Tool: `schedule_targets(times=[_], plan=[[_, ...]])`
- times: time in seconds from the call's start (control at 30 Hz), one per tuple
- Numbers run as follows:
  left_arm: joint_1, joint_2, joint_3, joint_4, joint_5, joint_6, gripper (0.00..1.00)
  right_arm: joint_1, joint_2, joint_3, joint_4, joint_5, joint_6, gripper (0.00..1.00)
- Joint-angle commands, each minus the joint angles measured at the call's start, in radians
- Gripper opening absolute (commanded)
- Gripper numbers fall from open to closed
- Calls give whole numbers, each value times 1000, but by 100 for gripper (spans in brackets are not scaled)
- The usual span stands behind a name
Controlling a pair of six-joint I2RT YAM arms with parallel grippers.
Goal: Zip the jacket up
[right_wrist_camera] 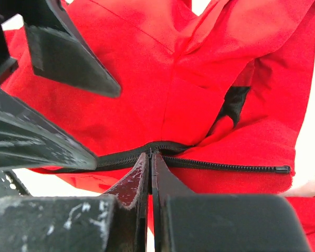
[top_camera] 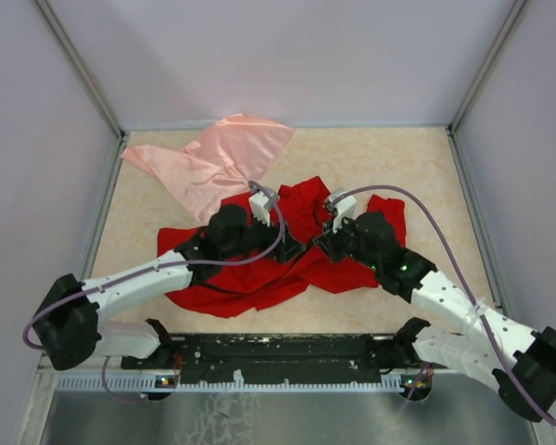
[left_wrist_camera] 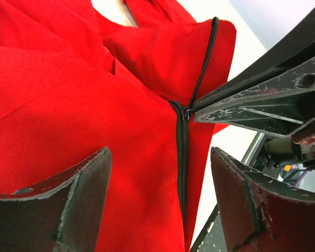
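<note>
The red jacket point(top_camera: 259, 278) lies crumpled on the table between both arms. In the left wrist view its black zipper point(left_wrist_camera: 183, 157) runs closed below the slider point(left_wrist_camera: 187, 113), and a loose row of teeth point(left_wrist_camera: 203, 63) leads away above it. My right gripper point(right_wrist_camera: 150, 154) is shut on the zipper slider, with the closed zipper point(right_wrist_camera: 121, 158) to its left and the open teeth point(right_wrist_camera: 226, 166) to its right. My left gripper point(left_wrist_camera: 160, 152) stands open just over the jacket point(left_wrist_camera: 94, 115). It straddles the closed zipper and holds nothing.
A pale pink shiny cloth point(top_camera: 222, 162) lies at the back left, touching the jacket's far edge. Bare beige table point(top_camera: 398, 167) shows at the back right. Both gripper tips point(top_camera: 306, 246) sit close together over the jacket's middle. Grey walls enclose the table.
</note>
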Motion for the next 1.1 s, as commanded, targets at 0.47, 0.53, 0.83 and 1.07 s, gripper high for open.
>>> schedule_targets(times=[0.47,0.53,0.83,1.07], plan=[[-40,205,18,117,41,-62,46,36,90,165,-127,-30,-14,0],[-40,204,19,116,40,-54,30,36,96,174,-149,-20,-24,0],[-40,141,-12,85,14,-10,0,36,89,196,-203,36,-57,1],[-40,128,-17,72,18,0,0,36,106,198,-196,17,-57,6]])
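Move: The next grip for the open left gripper is the closed zip just below the slider, some 3 cm to its right, 1 cm back and 5 cm below. The slider is about 5 cm to the left gripper's right, level fore and aft, and 3 cm down. The open zip's top end is roughly 6 cm ahead, 12 cm right and 6 cm down. The right gripper already pinches the slider's tab at its tips; the grip spot is about 2 cm left, 1 cm back and 2 cm below them. Bring the left gripper down about 5 cm and 3 cm right onto the jacket front beside the slider. Shut its fingers fully on the zip's closed part there, then ease up about 1 cm with the pinch held. Keep the right fingers on the slider tab, letting that hand sink about 1 cm and turn some 10 degrees. ##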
